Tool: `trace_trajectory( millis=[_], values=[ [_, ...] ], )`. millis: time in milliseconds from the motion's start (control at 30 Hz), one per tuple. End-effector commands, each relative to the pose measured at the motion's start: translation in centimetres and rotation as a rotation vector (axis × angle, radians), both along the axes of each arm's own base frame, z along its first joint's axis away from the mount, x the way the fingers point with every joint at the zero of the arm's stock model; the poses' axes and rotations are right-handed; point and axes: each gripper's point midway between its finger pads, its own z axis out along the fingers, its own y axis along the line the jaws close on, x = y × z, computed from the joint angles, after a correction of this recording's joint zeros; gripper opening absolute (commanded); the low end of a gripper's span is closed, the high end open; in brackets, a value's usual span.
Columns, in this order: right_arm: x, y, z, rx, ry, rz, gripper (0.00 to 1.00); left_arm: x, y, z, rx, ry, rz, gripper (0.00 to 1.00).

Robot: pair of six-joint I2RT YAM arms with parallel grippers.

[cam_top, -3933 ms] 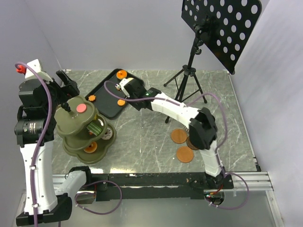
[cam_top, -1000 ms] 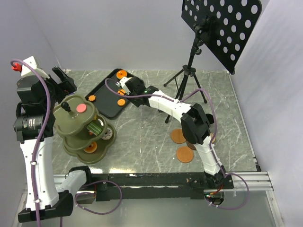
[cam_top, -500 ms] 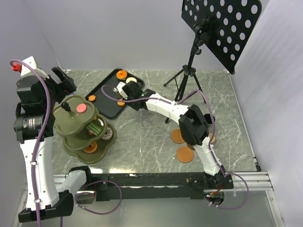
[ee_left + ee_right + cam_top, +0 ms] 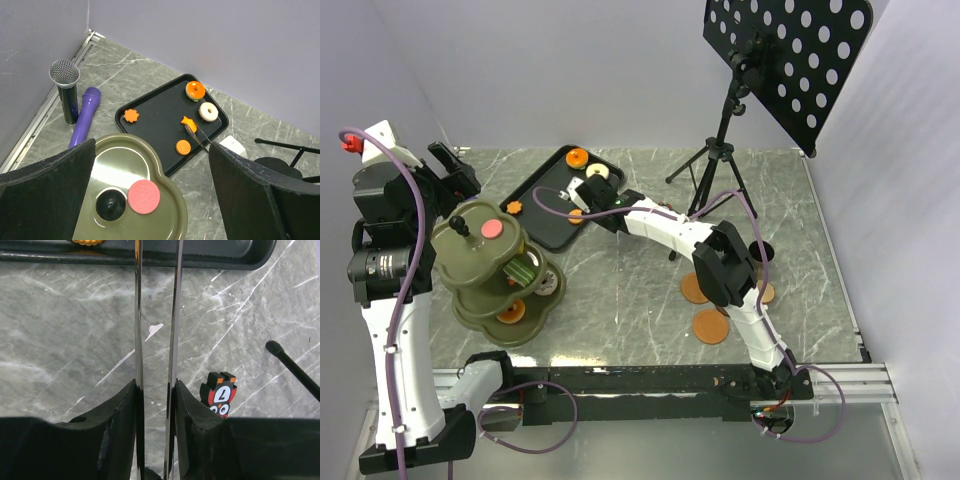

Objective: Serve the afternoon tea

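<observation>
My right gripper is shut on the thin metal tongs, whose two blades run forward to the black tray. The tong tips sit at a small orange pastry on the tray; whether it is pinched I cannot tell. Also on the tray are an orange donut, a white donut, a flower cookie and a round orange cookie. My left gripper hangs open above the green tiered stand, which carries a pink cookie.
Several brown-orange saucers lie at the right front. A music-stand tripod stands behind the right arm. A microphone and a purple handle lie by the left wall. A small penguin figure stands on the marble.
The tong blades have come closer together at the orange pastry. The right arm's elbow has swung left, uncovering the white donut. The left arm has moved slightly left.
</observation>
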Motion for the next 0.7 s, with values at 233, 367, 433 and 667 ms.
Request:
trace_trajectory(
  millis=[233, 367, 433, 667],
  values=[
    [0.4, 0.5, 8.9, 0.262, -0.131, -0.069, 0.21, -0.5, 0.4, 2.5, -0.004, -0.08, 0.029, 1.0],
    [-1.3, 0.1, 13.5, 0.392, -0.157, -0.055, 0.2, -0.5, 0.5, 3.0, -0.014, -0.098, 0.043, 1.0],
    [-2.2, -0.1, 15.5, 0.44, -0.165, -0.044, 0.19, -0.5, 0.6, 3.2, -0.018, -0.107, 0.052, 1.0],
    [-7.8, 1.0, 21.5, 0.534, -0.181, 0.138, 0.19, 0.0, 0.5, 3.4, -0.047, -0.114, 0.052, 1.0]
  ],
)
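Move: The right hand holds the tongs, their tips closed on the orange fish, about 6 cm ahead, 5 cm left and 8 cm below. On the tray too, the round orange biscuit lies 1 cm ahead and 6 left, the white donut 12 ahead and 1 left. The green tiered stand is roughly 13 cm back and 22 left. From the left hand the fish lies some 21 cm ahead, 18 right, 39 below. Right hand, still gripping the tongs, rises about 15 cm from the tray, rolling left side up, easing back. ##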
